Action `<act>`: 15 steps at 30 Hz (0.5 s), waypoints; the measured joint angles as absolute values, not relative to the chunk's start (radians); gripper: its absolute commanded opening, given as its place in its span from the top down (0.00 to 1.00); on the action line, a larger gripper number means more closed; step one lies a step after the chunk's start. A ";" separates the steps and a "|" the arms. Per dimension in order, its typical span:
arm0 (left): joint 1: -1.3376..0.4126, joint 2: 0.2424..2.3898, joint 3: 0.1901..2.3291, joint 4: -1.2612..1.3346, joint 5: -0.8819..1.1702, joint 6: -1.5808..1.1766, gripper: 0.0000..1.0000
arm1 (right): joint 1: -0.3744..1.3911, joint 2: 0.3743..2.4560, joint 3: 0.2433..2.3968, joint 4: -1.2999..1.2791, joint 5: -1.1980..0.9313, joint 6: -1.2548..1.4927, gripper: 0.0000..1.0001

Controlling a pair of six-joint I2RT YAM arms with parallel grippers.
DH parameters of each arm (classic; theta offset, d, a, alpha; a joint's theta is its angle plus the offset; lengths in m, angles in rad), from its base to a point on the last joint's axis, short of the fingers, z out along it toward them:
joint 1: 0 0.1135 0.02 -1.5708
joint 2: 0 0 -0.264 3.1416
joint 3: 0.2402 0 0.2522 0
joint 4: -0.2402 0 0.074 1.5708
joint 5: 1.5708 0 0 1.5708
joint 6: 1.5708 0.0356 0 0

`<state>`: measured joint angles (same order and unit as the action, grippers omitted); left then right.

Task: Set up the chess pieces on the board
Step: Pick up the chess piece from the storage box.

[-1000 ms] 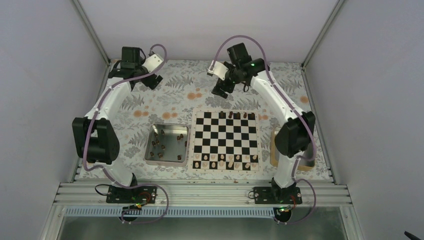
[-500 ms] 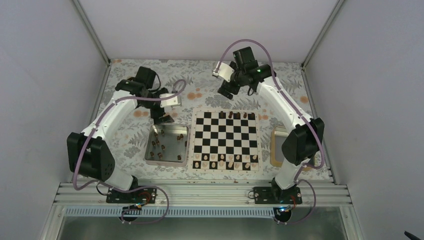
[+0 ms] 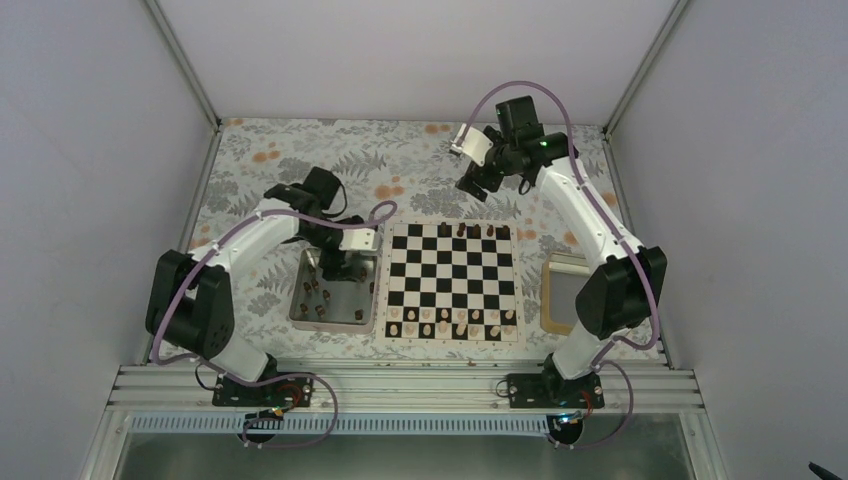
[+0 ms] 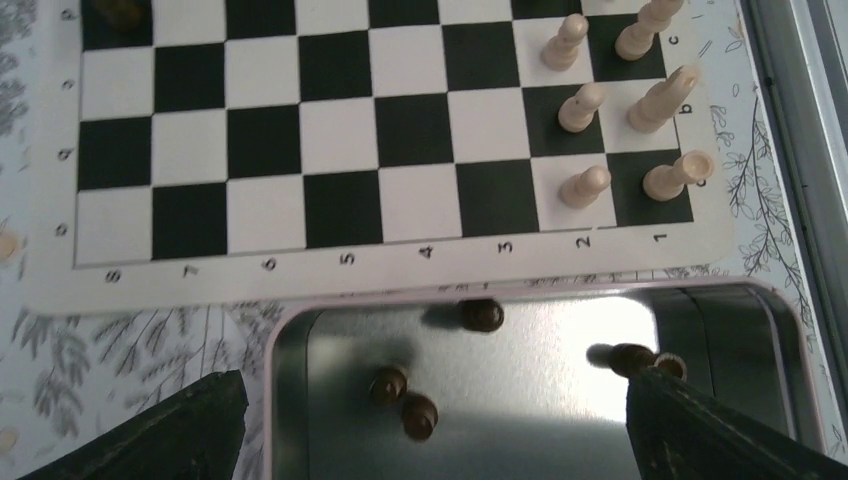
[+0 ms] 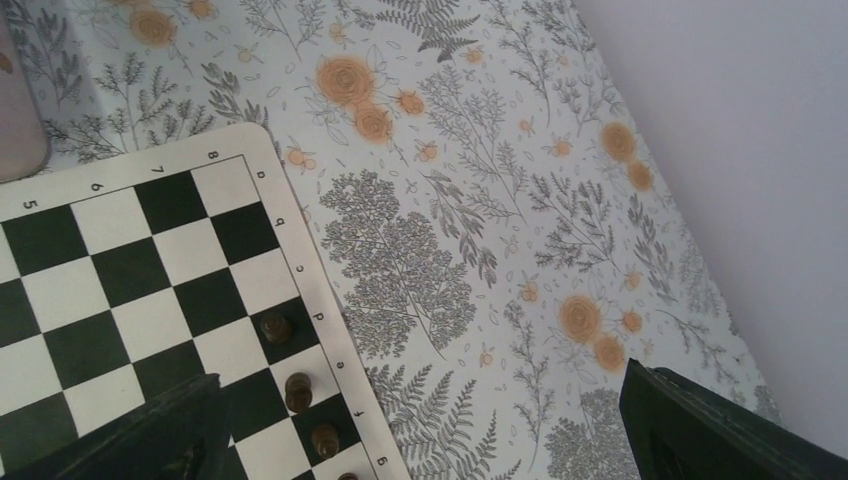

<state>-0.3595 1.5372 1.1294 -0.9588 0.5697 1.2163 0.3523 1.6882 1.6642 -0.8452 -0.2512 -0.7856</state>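
Note:
The chequered board (image 3: 450, 280) lies mid-table. Several dark chess pieces (image 3: 475, 231) stand in its far row, pale cream pieces (image 3: 450, 322) in the near rows. More dark chess pieces (image 3: 318, 292) lie in the metal tray (image 3: 335, 318) left of the board. My left gripper (image 3: 345, 265) hangs open over the tray's far right part. In the left wrist view, dark pieces (image 4: 388, 384) lie between its fingers (image 4: 180, 430), untouched. My right gripper (image 3: 478, 180) is open and empty above the cloth behind the board, whose far-row pieces (image 5: 298, 390) show in the right wrist view.
A second tray with a pale rim (image 3: 572, 292) sits right of the board, partly behind the right arm. Flowered cloth (image 3: 300, 160) covers the table. Grey walls close in the back and both sides. The metal tray's corner (image 5: 15, 120) shows in the right wrist view.
My left arm has swung from the far left corner down over the metal tray. My right gripper has shifted to the right behind the board. Both stay open.

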 measured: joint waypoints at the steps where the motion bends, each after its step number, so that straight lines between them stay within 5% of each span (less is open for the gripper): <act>1: -0.373 1.542 1.124 -0.949 0.573 1.215 0.08 | 0.352 1.688 1.660 -0.844 -0.254 -0.786 0.00; 15: -0.460 1.596 1.086 -0.865 0.503 1.173 0.34 | 0.352 1.688 1.637 -0.833 -0.277 -0.786 0.00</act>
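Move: The dark piece to be picked, the nearer of a close pair in the metal storage box, lies about 1 cm ahead of the left hand, 2 cm to its right and 10 cm below. Its twin is 2 cm ahead and 3 cm right of the hand. Another piece by the board-side wall is 2 cm back and 5 cm right; a lone piece sits 8 cm back, 3 cm right. From the right hand the target is roughly 16 cm back, 22 cm left and 22 cm down. The close pair of dark pieces is what the left hand settles over, sinking about 3 cm and shifting some 2 cm to the right into the box's airspace, with a slight draw back, easing off towards the end. The fingers close partway from nearly wide open to roughly two-thirds, narrowing around the spot above the pair without a visible touch. ##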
